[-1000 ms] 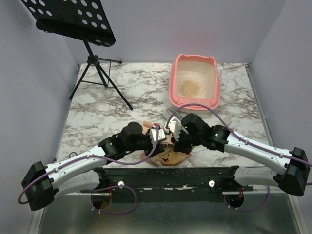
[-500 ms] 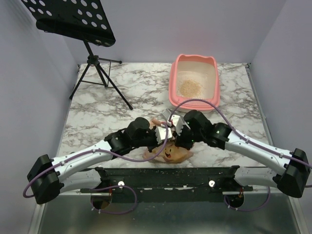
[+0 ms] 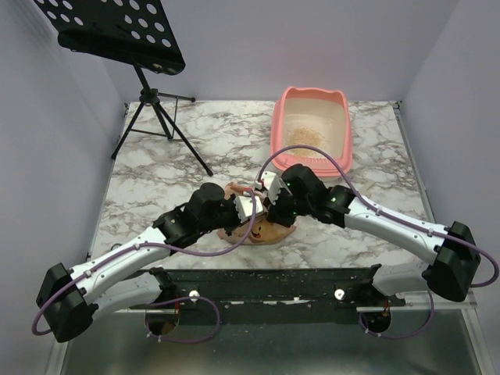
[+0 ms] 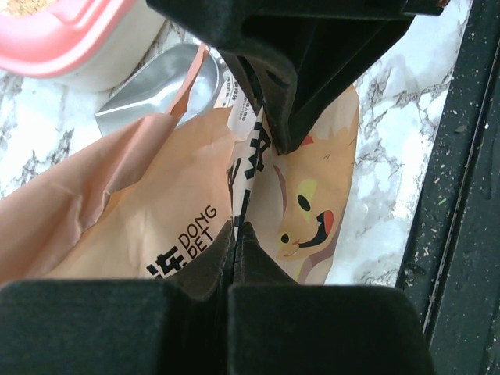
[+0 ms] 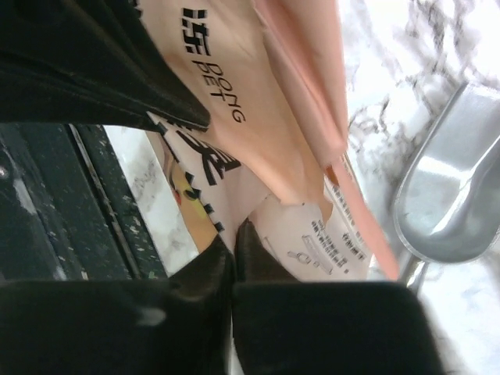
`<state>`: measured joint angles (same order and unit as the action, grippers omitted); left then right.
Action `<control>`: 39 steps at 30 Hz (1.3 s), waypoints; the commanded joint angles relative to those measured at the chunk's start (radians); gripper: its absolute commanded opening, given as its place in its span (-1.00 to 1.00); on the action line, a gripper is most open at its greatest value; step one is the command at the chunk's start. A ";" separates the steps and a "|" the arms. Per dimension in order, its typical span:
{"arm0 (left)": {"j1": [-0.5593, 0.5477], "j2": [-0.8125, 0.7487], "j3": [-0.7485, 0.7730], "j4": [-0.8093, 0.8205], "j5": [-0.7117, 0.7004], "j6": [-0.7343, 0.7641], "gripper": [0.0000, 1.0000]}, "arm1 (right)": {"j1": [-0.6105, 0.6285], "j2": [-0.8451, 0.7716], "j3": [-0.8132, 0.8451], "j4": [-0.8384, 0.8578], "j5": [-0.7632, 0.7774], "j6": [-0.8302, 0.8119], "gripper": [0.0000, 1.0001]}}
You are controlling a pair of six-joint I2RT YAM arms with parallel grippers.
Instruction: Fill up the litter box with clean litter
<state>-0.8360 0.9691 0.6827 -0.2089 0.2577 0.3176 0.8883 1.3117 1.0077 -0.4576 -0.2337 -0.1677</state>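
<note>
The pink litter box (image 3: 311, 129) stands at the back right, with a small pile of tan clean litter (image 3: 307, 137) inside; its corner (image 4: 66, 39) shows in the left wrist view. An orange-tan printed bag (image 3: 258, 228) sits between the two arms at mid table. My left gripper (image 3: 253, 211) is shut on the bag's folded edge (image 4: 248, 168). My right gripper (image 3: 270, 208) is shut on the bag's white label side (image 5: 328, 234), facing the left one. The two grippers almost touch over the bag (image 5: 258, 94).
A grey metal scoop (image 4: 160, 82) lies on the marble between the bag and the litter box, also seen as the scoop (image 5: 449, 195) at the right. A black music stand (image 3: 152, 101) stands back left. A black rail (image 3: 273, 280) runs along the front edge.
The left gripper has closed on the bag. Both arms have carried the bag away from the front rail, toward the middle of the table.
</note>
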 commanded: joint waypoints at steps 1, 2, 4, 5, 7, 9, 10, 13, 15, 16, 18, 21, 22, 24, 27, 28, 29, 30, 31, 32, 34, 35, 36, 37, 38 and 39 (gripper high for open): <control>0.015 -0.032 -0.047 0.049 -0.071 -0.043 -1.00 | -0.025 -0.016 -0.030 0.030 0.017 0.033 -0.55; 0.011 -0.026 -0.052 0.051 -0.077 -0.051 -1.00 | -0.025 -0.014 -0.043 0.031 0.017 0.034 -0.38; 0.006 -0.017 -0.058 0.063 -0.072 -0.055 -1.00 | -0.026 -0.020 -0.057 0.031 0.039 0.037 -0.19; 0.006 -0.013 -0.063 0.072 -0.069 -0.058 -1.00 | -0.028 -0.029 -0.057 0.028 0.056 0.040 -0.13; 0.005 0.000 -0.063 0.080 -0.067 -0.063 -1.00 | -0.029 -0.063 -0.051 0.011 0.079 0.034 -0.08; 0.005 0.014 -0.060 0.082 -0.061 -0.068 -1.00 | -0.029 -0.116 -0.054 -0.001 0.109 0.025 -0.04; 0.006 0.019 -0.055 0.079 -0.058 -0.071 -1.00 | -0.031 -0.149 -0.057 -0.007 0.120 0.016 -0.03; 0.006 0.020 -0.046 0.078 -0.049 -0.081 -1.00 | -0.031 -0.239 -0.075 -0.022 0.183 -0.004 0.00; 0.006 0.017 -0.046 0.078 -0.051 -0.084 -1.00 | -0.031 -0.288 -0.083 -0.044 0.200 -0.024 0.02; 0.006 0.017 -0.040 0.080 -0.051 -0.087 -1.00 | -0.031 -0.305 -0.083 -0.065 0.191 -0.033 0.02; 0.005 0.017 -0.034 0.077 -0.048 -0.098 -1.00 | -0.031 -0.341 -0.077 -0.108 0.192 -0.053 0.02; 0.005 0.010 -0.031 0.075 -0.048 -0.101 -1.00 | -0.031 -0.374 -0.107 -0.116 0.139 -0.116 0.02; 0.003 0.008 -0.032 0.074 -0.049 -0.101 -1.00 | -0.031 -0.371 -0.112 -0.115 0.131 -0.131 0.02; 0.002 0.000 -0.035 0.071 -0.052 -0.101 -1.00 | -0.031 -0.348 -0.104 -0.118 0.125 -0.151 0.02; -0.002 -0.012 -0.038 0.071 -0.064 -0.098 -1.00 | -0.031 -0.289 -0.078 -0.112 0.093 -0.182 0.02; -0.003 -0.015 -0.041 0.069 -0.064 -0.098 -1.00 | -0.031 -0.272 -0.070 -0.104 0.085 -0.191 0.02; -0.003 -0.018 -0.043 0.072 -0.063 -0.098 -1.00 | -0.031 -0.252 -0.064 -0.093 0.076 -0.197 0.02; -0.005 -0.020 -0.044 0.071 -0.060 -0.098 -1.00 | -0.031 -0.232 -0.061 -0.084 0.067 -0.208 0.02; -0.008 -0.020 -0.045 0.071 -0.058 -0.098 -1.00 | -0.031 -0.215 -0.055 -0.072 0.063 -0.217 0.02; -0.009 -0.020 -0.043 0.068 -0.060 -0.098 -1.00 | -0.031 -0.192 -0.047 -0.067 0.059 -0.223 0.02; -0.014 -0.018 -0.043 0.066 -0.058 -0.098 -1.00 | -0.031 -0.152 -0.031 -0.072 0.037 -0.225 0.02; -0.012 -0.020 -0.043 0.065 -0.060 -0.098 -1.00 | -0.031 -0.134 -0.029 -0.073 0.027 -0.222 0.02; -0.014 -0.023 -0.041 0.066 -0.060 -0.098 -1.00 | -0.031 -0.124 -0.035 -0.075 0.022 -0.217 0.01; -0.012 -0.024 -0.044 0.068 -0.061 -0.098 -1.00 | -0.031 -0.118 -0.043 -0.075 0.017 -0.210 -0.01; -0.014 -0.026 -0.046 0.069 -0.063 -0.097 -1.00 | -0.029 -0.115 -0.052 -0.075 0.020 -0.196 -0.08; -0.015 -0.027 -0.049 0.069 -0.067 -0.097 -1.00 | -0.032 -0.111 -0.063 -0.081 0.019 -0.187 -0.23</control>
<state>-0.8463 0.9718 0.6312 -0.1497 0.2199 0.2260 0.8619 1.1858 0.9436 -0.5285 -0.1726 -0.3634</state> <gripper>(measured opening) 0.009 0.472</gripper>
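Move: The rim of the litter bag is pinched in both shut grippers, about 4 cm apart. The stretch the right hand goes for lies some 4 cm to its right, nearly level with it, and about 8 cm to the left hand's right. From the right hand, the scoop lies on the table roughly 9 cm ahead, 3 cm right and 13 cm below; the litter box's middle is about 30 cm ahead, 14 cm right and 12 cm below. The litter bag's rim is let go by the right fingers, which open about halfway; that hand then lifts some 7 cm while swinging right, tilts about 15 degrees, and comes back down over the rim some 4 cm right of its old grip, fingers straddling it. The left gripper sinks about a centimetre early on, then holds, still pinching the rim. ##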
